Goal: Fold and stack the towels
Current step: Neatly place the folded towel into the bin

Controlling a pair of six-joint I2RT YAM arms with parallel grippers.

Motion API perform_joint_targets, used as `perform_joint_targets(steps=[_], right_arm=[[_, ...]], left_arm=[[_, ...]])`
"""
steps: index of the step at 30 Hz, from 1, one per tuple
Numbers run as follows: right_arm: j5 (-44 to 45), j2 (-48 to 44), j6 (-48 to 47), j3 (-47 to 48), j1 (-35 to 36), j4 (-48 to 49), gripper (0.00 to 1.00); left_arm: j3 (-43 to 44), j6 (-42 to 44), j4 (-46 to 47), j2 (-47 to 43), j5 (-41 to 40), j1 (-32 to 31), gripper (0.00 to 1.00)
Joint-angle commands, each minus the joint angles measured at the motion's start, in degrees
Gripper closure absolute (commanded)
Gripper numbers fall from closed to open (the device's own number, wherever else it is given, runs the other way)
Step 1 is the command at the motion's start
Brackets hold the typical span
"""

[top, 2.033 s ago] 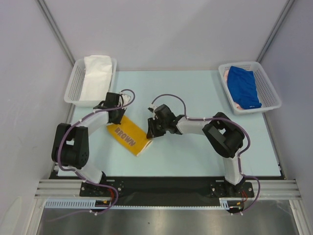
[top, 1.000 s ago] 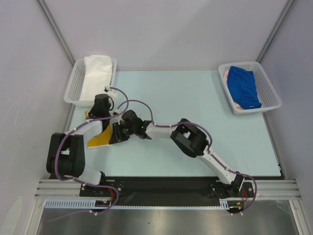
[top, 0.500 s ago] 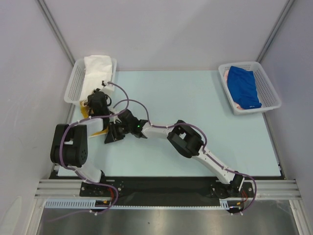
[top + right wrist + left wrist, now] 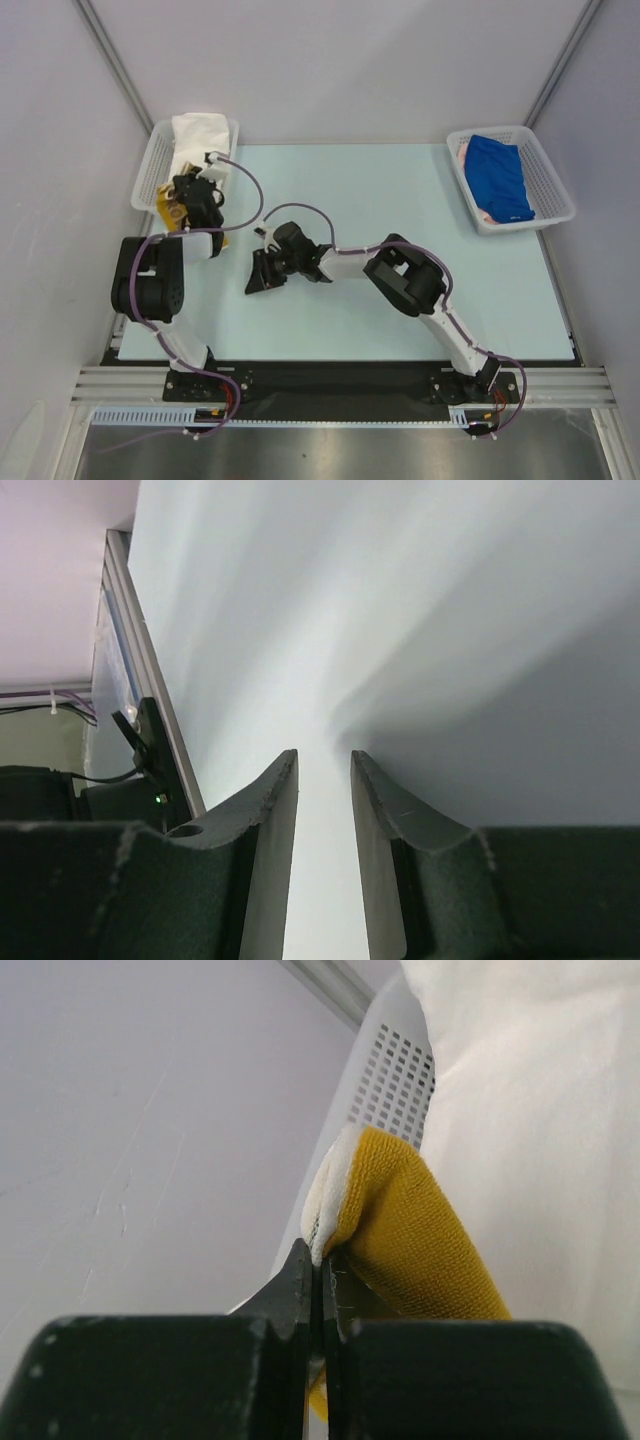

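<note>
My left gripper (image 4: 178,207) is shut on the folded edge of a mustard-yellow towel (image 4: 410,1230), with a white hem showing at the pinch (image 4: 320,1248). It holds the towel at the near end of the left basket (image 4: 148,175), where a sliver of the yellow towel (image 4: 166,206) shows. A white towel (image 4: 198,145) lies in that basket and fills the right of the left wrist view (image 4: 540,1110). My right gripper (image 4: 262,272) is open and empty, low over the bare table (image 4: 450,600); its fingertips (image 4: 285,770) hold nothing.
A second white mesh basket (image 4: 555,190) at the back right holds a blue towel (image 4: 500,175) over a pink one (image 4: 466,150). The left basket's perforated wall (image 4: 395,1070) stands close to the left fingers. A metal rail (image 4: 150,710) runs along the table edge.
The left gripper has carried the yellow towel off the table, back and left to the left basket. The right gripper has moved a little to the left, still open.
</note>
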Motion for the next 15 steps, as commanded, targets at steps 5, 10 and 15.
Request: perform_joint_targets(steps=[5,10,15], right_arm=[[1.3,-12.5,-2.9,-9.3,-2.4,1.4,0.66],[1.1,-17.9,-4.5,-14.7,-4.8,0.4,0.66],[1.1,-22.3,-5.5,-17.9,-6.9,0.2,0.66]], left_arm=[[7.6,-1.8,7.4,3.9,6.0,2.9,1.0],[11.9,-0.9,7.1,7.9,8.6,3.1,1.0],[16.5,-0.5,6.0,10.6,12.1,3.4,1.0]])
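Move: The mustard towel is already off the table, hanging from the left hand's shut fingers. The bin's middle lies about 8 cm ahead of that hand, hardly 1 cm to its left and some 14 cm below. The white towel in it is centred about 9 cm ahead, 3 cm right and 13 cm below. The bin's near rim runs some 4 cm behind, 11 cm down. From the right hand, the bin's middle is roughly 32 cm ahead, 18 cm left, about level. The mustard towel, still pinched by its edge, is carried forward about 6 cm by the left hand, deeper over the bin beside the white towel. The hand also rises a couple of centimetres early on, then levels off, its fingers tipping up slightly. The empty, part-open right hand draws away to the right, some 7 cm, lifting about 5 cm off the table as it goes. ##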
